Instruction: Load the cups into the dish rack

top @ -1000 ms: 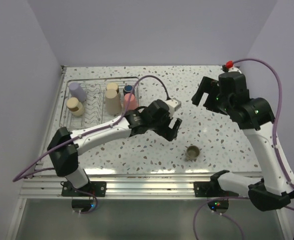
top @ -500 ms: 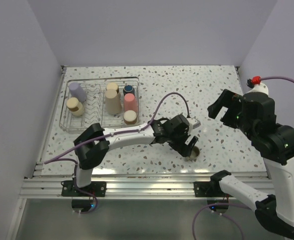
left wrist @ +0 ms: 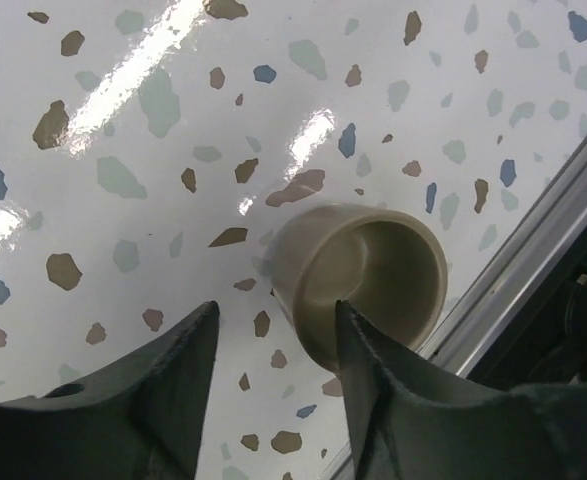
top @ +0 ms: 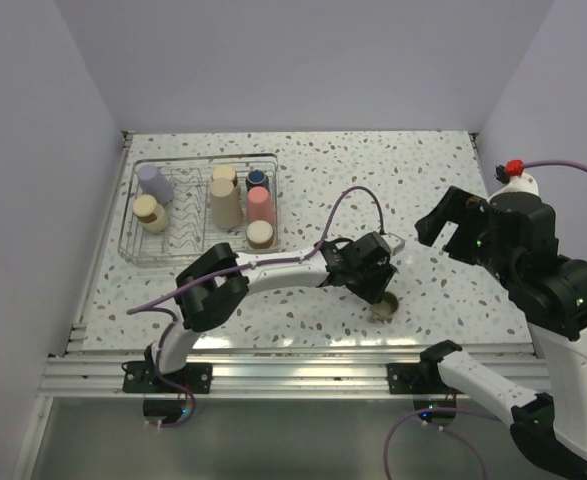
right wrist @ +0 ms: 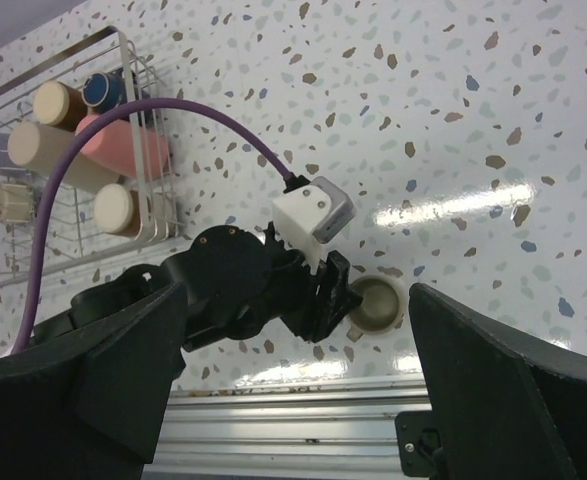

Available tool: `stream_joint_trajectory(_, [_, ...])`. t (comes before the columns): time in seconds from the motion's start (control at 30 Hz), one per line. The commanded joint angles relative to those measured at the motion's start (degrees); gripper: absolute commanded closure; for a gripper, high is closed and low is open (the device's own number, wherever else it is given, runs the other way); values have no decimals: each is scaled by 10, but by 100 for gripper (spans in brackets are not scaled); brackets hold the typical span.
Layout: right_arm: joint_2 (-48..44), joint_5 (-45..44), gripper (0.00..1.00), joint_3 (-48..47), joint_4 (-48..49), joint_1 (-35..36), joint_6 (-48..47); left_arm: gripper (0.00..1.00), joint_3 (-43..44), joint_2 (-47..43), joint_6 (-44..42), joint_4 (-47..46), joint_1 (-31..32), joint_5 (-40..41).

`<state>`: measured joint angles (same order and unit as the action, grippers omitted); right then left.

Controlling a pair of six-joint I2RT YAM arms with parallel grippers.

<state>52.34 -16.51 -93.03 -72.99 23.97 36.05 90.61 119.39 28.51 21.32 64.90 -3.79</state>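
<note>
An olive-tan mug (top: 383, 305) stands upright on the speckled table near the front edge. My left gripper (top: 377, 289) is down at the mug. In the left wrist view the mug (left wrist: 365, 272) has one finger over its mouth and the other finger outside its wall. The left gripper (left wrist: 275, 310) is open, with bare table showing between the outer finger and the mug. The dish rack (top: 198, 159) at the back left holds a lavender cup (top: 154, 183), a pink cup (top: 261, 204) and beige cups (top: 225, 200). My right gripper (top: 455, 224) hangs open above the table's right side.
A metal rail (top: 293, 362) runs along the table's front edge just beyond the mug. The left arm's purple cable (right wrist: 213, 125) arcs over the table between the rack (right wrist: 158, 215) and the mug (right wrist: 376, 303). Purple walls enclose the back and both sides.
My left arm has reached from beside the rack down to the mug, and its jaws have narrowed around the mug's rim. My right arm has drawn back to the right.
</note>
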Motion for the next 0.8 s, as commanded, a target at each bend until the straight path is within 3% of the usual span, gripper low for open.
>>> stream_joint_trajectory(0.0, [-4, 8, 5, -5, -9, -1, 7, 50, 32, 14, 5, 1, 0, 20])
stream_joint_trajectory(0.07, [-4, 10, 5, -3, -10, -1, 8, 55, 36, 19, 4, 4, 0, 19])
stream_joint_trajectory(0.17, [-2, 13, 5, 0, -10, 0, 8, 72, 37, 23, 5, 4, 0, 14])
stream_joint_trajectory(0.27, [-2, 23, 5, 3, -7, -1, 8, 99, 33, 25, 10, 0, 0, 5])
stream_joint_trajectory(0.4, [2, 46, 5, 5, 6, 0, 3, 100, 19, 3, 32, -7, -7, 2])
stream_joint_trajectory(0.53, [-4, 131, 5, 15, 77, -1, -5, 100, -8, -51, 74, -4, -43, 1])
stream_joint_trajectory(0.77, [24, 350, 5, 43, 252, 0, 37, 100, -113, -245, 161, -64, -186, -49])
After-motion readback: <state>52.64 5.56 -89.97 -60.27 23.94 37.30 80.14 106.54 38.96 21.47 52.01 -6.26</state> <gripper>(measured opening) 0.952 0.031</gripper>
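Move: The last cup stands just under the left hand's half-open fingers, which straddle its wall: its middle is about 3 cm to the right, 3 cm back and 3 cm lower. In the rack, the nearest cream cup stands some 27 cm left of this hand and 13 cm ahead; the pink cup is about 28 cm left and 20 cm ahead. From the right hand the last cup lies roughly 5 cm left, 3 cm back and 33 cm below. The left pinches the cup's wall, carries it 8 cm left, forward and up; the right shifts left too. ##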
